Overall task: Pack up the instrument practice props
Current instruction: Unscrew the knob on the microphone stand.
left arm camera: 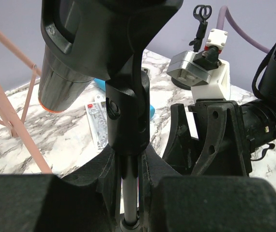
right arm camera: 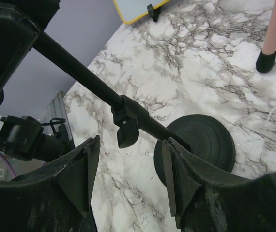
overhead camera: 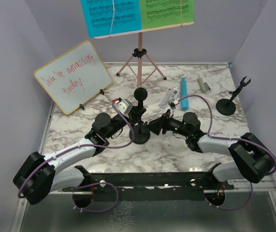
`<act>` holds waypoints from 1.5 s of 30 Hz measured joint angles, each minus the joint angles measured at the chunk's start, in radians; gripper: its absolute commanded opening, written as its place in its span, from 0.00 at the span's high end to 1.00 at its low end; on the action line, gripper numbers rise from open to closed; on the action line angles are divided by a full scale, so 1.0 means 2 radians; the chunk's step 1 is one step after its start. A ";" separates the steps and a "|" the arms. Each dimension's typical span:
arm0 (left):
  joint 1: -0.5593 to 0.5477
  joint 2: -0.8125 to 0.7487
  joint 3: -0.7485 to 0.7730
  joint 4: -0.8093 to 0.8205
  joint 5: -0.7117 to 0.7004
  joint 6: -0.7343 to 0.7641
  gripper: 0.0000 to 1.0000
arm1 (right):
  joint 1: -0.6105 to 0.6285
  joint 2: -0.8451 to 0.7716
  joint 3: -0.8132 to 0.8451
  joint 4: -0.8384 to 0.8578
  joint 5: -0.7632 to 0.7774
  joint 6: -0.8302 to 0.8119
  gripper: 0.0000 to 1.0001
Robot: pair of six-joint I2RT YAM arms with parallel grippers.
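Observation:
A black mic holder stands mid-table on its round base [overhead camera: 140,136] with the black microphone [overhead camera: 140,94] clipped on top. My left gripper [overhead camera: 134,115] is shut on the holder's thin pole [left arm camera: 129,193], just under the clip joint. My right gripper [overhead camera: 158,126] is open beside the same holder, low down. Its fingers [right arm camera: 82,174] straddle the pole near the knob [right arm camera: 128,129], above the base [right arm camera: 203,145]. The blue microphone [overhead camera: 183,93] lies on the table. A second mic holder [overhead camera: 226,104] stands at the right. The pink tripod music holder [overhead camera: 140,58] carries blue [overhead camera: 111,17] and green [overhead camera: 169,12] sheets.
A yellow-framed whiteboard [overhead camera: 72,77] leans at the back left. A small silver cylinder [overhead camera: 204,84] and a flat printed packet [overhead camera: 168,99] lie near the blue microphone. Purple walls close in the marble table [overhead camera: 80,130] on three sides.

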 measured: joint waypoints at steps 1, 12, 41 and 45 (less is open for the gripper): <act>0.000 0.000 0.000 0.000 0.000 0.000 1.00 | -0.002 0.004 0.001 0.006 -0.006 0.003 0.43; 0.000 0.000 0.003 -0.006 0.001 0.000 1.00 | -0.010 0.064 0.020 0.072 -0.054 0.029 0.66; -0.001 0.035 0.027 0.008 0.005 0.011 1.00 | 0.070 -0.012 0.034 -0.061 0.035 -0.531 0.99; 0.002 0.024 0.010 0.025 0.005 0.017 1.00 | 0.137 -0.002 0.021 -0.031 0.146 -0.663 1.00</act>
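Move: Right beside the right hand's open fingers sits the knob on the microphone stand, about 2 cm to their left, 1 cm or less ahead and level with them. The stand's round base lies some 3 cm left of the knob, barely farther out and roughly 12 cm lower; the instrument packet lies on the table about 16 cm ahead of the right hand, 10 cm to its right and 12 cm lower. From the left hand, the knob is about 9 cm down and 2 cm right. Easing about 1.5 cm left, the right hand shuts its fingers on the knob, then rolls about 75 degrees around its own finger line, counter-clockwise as seen from behind the hand, keeping the pinch with only small shifts. The left fingers keep their grip on the pole above; that hand drifts about 1.5 cm right and forward during the turn, then partly back. ##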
